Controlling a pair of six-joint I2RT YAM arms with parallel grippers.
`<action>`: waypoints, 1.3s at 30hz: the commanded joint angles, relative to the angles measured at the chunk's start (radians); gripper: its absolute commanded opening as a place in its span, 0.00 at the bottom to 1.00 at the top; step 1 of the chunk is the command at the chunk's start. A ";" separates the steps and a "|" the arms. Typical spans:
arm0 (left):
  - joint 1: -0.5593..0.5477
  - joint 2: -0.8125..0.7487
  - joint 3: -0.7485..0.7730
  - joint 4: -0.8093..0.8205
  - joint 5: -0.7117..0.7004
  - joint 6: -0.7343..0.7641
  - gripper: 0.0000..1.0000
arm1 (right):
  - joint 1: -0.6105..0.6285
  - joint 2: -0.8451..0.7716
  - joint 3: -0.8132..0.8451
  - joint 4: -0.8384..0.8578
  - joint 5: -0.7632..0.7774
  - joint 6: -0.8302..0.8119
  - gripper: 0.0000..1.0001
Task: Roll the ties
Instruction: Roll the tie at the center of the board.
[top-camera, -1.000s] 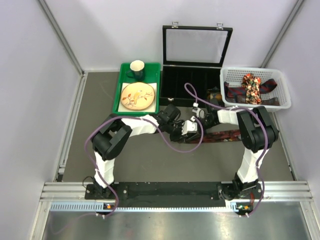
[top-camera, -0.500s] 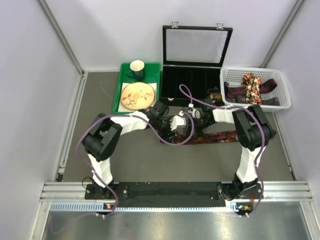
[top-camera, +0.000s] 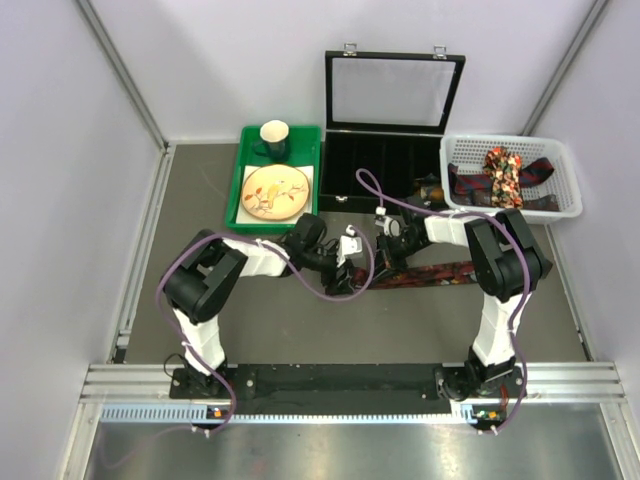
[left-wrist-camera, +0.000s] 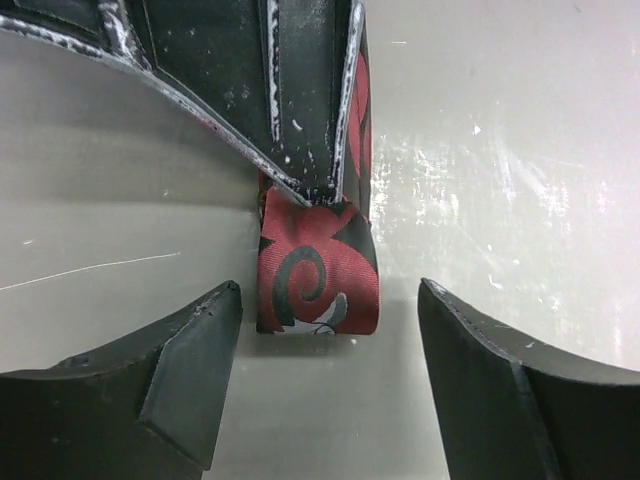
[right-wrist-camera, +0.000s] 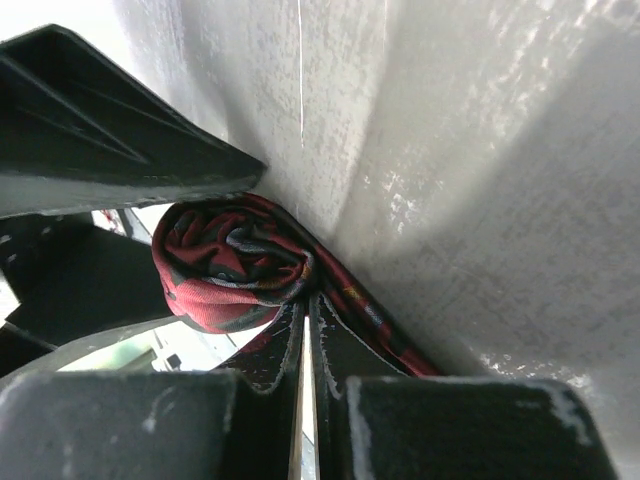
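A dark red tie (top-camera: 440, 271) with dark swirls lies flat on the table, its left end wound into a roll (left-wrist-camera: 318, 275). My right gripper (right-wrist-camera: 306, 300) is shut, its fingertips at the right edge of the roll (right-wrist-camera: 232, 265). In the left wrist view its shut fingers (left-wrist-camera: 290, 110) come down onto the roll from above. My left gripper (left-wrist-camera: 330, 288) stands open just left of the roll, one finger to each side, touching nothing. From above, the left gripper (top-camera: 350, 253) and right gripper (top-camera: 384, 250) face each other.
A white basket (top-camera: 512, 207) at the back right holds more ties (top-camera: 504, 172). An open black case (top-camera: 385, 165) stands behind the grippers. A green tray (top-camera: 239, 190) at the back left carries a plate (top-camera: 274, 192) and a mug (top-camera: 274, 140).
My left gripper has opened, let go of the roll and drawn back to the left. The right gripper stays shut at the roll, shifted slightly left.
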 joint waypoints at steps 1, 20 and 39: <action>-0.002 0.035 -0.075 0.288 0.063 -0.092 0.73 | 0.004 0.052 0.002 -0.051 0.181 -0.083 0.00; -0.048 0.093 -0.057 0.206 -0.008 -0.002 0.28 | 0.002 0.081 0.025 -0.074 0.132 -0.093 0.00; -0.122 0.148 0.289 -0.518 -0.328 0.169 0.15 | -0.143 -0.145 -0.071 0.039 -0.230 -0.003 0.37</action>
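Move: The rolled end of the tie lies about 3 cm to the left hand's right, level with it fore and aft, 1 cm below. From the right hand that roll is about 3 cm to the left, neither ahead nor back, at about its height. The flat strip's visible stretch is centred roughly 11 cm to the right hand's right. The open box's middle stands some 24 cm ahead of the right hand, 2 cm to its right. Left goes 3 cm right, pinches the roll, tips fingers down some 20 degrees; right opens and lifts off 4 cm. ##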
